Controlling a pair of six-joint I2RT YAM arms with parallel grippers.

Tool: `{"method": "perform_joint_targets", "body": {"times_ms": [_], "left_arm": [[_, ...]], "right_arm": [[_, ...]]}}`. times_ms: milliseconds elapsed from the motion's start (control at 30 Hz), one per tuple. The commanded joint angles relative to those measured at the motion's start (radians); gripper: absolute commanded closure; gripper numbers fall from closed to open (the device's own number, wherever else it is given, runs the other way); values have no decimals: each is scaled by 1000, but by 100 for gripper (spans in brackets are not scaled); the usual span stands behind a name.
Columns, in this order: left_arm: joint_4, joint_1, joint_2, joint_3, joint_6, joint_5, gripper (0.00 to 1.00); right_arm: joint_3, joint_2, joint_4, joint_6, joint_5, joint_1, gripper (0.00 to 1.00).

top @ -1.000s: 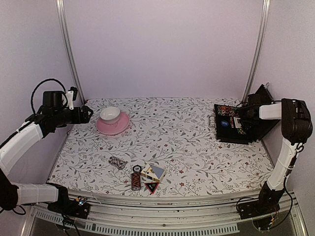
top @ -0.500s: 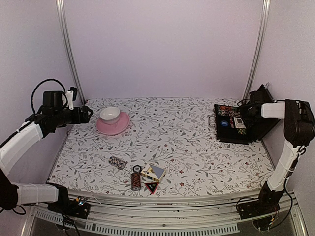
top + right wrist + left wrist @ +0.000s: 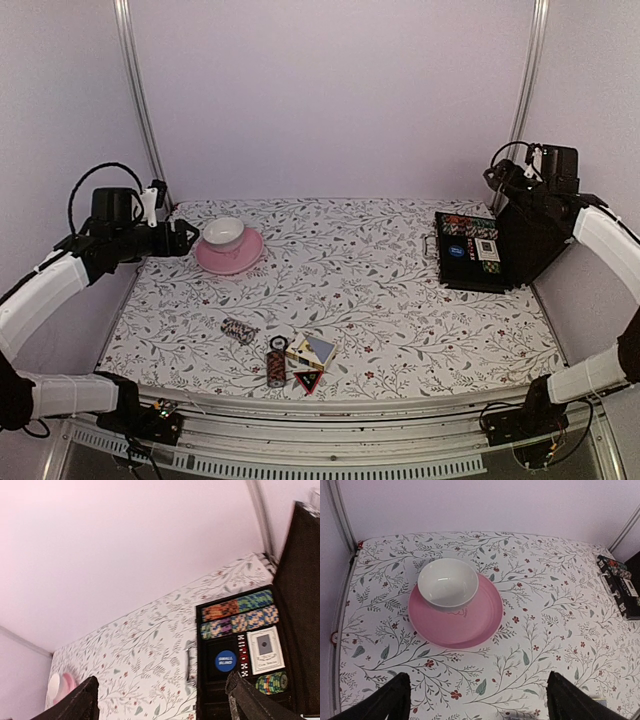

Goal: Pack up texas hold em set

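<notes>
The black case of the texas hold em set lies open at the right, its lid standing up. Chip rolls, a card deck and a blue disc sit in it. Near the front edge lie a striped chip roll, a dark chip roll, a boxed deck and the red-black triangle marker. My right gripper hangs open above the case's back edge, holding nothing. My left gripper is open beside the pink saucer, with nothing between its fingers.
A pink saucer with a white cup stands at the back left, close in front of the left gripper. Metal frame posts rise at both back corners. The case also shows at the right edge of the left wrist view.
My right arm has lifted up and back from inside the case to above its lid. The left gripper has edged slightly right toward the saucer.
</notes>
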Motion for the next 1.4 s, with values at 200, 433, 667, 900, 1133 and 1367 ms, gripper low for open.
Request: {"method": "perform_joint_targets", "body": {"times_ms": [200, 433, 667, 900, 1133, 1367], "left_arm": [[43, -10, -86, -42, 48, -84, 5], [33, -10, -86, -56, 60, -206, 4], [24, -10, -76, -56, 55, -200, 5], [21, -9, -95, -62, 52, -201, 4], [19, -9, -105, -63, 50, -204, 4], [18, -10, -103, -62, 48, -196, 4]], "right_arm": [[-42, -64, -157, -265, -90, 486, 9], [-62, 149, -106, -259, 48, 866, 13], [29, 386, -80, -311, 46, 1051, 12], [121, 539, -96, -371, 32, 1099, 9], [166, 620, -136, -421, 83, 1126, 10], [204, 664, -178, -457, 93, 1128, 10]]}}
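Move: The right hand is empty, high over the far side of the open case. The card deck lies about 44 cm to its left, 23 cm back towards the base and 27 cm below. From the deck, the chip roll is roughly 9 cm left and 4 cm back, the purple chip 8 cm left and 2 cm forward, the triangular marker some 8 cm back and 1 cm left. From the left hand, the deck is about 34 cm right, 14 cm back and 21 cm down. Leftwards in one fast sweep, the right hand travels some 40 cm away from the case and about 24 cm back, first rising slightly, then sinking steeply to just above the card deck. On the way it swings strongly counter-clockwise and tips its fingers steeply down, keeping them wide open. The left hand, empty and open, shifts about 3 cm left. ##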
